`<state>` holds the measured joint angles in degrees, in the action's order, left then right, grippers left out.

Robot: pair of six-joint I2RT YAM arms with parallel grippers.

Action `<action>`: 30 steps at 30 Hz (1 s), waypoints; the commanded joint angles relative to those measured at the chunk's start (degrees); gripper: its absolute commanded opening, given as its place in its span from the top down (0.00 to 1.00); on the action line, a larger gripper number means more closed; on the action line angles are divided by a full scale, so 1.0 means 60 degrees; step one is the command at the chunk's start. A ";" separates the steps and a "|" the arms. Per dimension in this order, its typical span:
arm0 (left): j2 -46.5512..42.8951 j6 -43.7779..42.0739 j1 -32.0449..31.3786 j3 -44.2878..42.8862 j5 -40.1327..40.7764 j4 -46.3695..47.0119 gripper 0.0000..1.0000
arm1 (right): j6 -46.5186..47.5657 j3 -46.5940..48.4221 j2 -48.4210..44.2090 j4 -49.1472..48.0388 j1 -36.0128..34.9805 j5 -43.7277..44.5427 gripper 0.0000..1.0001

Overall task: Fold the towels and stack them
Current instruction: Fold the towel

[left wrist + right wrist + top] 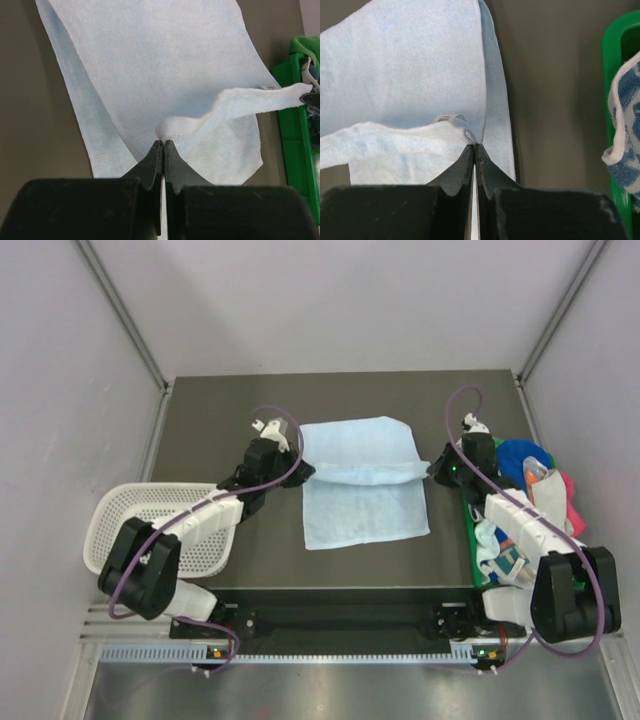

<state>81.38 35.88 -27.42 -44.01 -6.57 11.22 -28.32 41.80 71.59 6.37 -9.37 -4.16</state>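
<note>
A pale blue towel [362,485] lies flat in the middle of the dark table, with one edge lifted into a ridge across its middle. My left gripper [300,472] is shut on the left end of that raised edge, and the pinch shows at the fingertips in the left wrist view [164,142]. My right gripper [432,468] is shut on the right end, next to a small label [449,118]. The raised edge [240,100] hangs stretched between the two grippers above the lower layer [410,65]. More towels sit in a heap at the right: royal blue [520,455], pink [570,490] and a white printed one [505,560].
A green tray [470,540] under the heap of towels stands just right of the right gripper; its rim [615,45] is close. A white mesh basket [150,525] sits at the table's left edge under the left arm. Grey walls enclose three sides.
</note>
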 commanded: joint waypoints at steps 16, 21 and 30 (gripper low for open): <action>-0.1655 0.0363 -0.0586 0.0948 0.0977 -0.0976 1.00 | -0.0247 -0.1019 -0.1780 0.0242 -0.0211 0.0137 1.00; -0.1904 0.0392 -0.0601 0.1109 0.0978 -0.1094 1.00 | -0.0276 -0.1049 -0.1956 0.0344 -0.0285 0.0196 1.00; -0.2138 0.0319 -0.0645 0.0978 0.1007 -0.1328 1.00 | -0.0290 -0.0844 -0.2308 0.0667 -0.0285 0.0167 1.00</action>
<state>70.15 37.85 -31.09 -37.34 -1.58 3.09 -29.85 35.27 59.40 9.96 -10.39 -3.95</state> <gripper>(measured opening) 0.020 0.006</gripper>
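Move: Some 18 cm back and about 10 cm below the left hand, barely to its left, lies the towel's near-left corner; the near-right corner is roughly 15 cm straight back from the right hand and some 9 cm lower. The towel's far fold runs across about 13 cm ahead of the left hand, its middle 11 cm to the right. The green bin's middle stands around 23 cm right of the right hand and 10 cm back. Drawing the pinched towel edge back over the lower layer, both hands head towards the near edge, the left by about 5 cm and the right by about 4 cm, slowing as they go. The left also eases a little outward to its left; both wrists nearly keep their attitude, and the shut fingers keep hold of their corners, still above the table. ##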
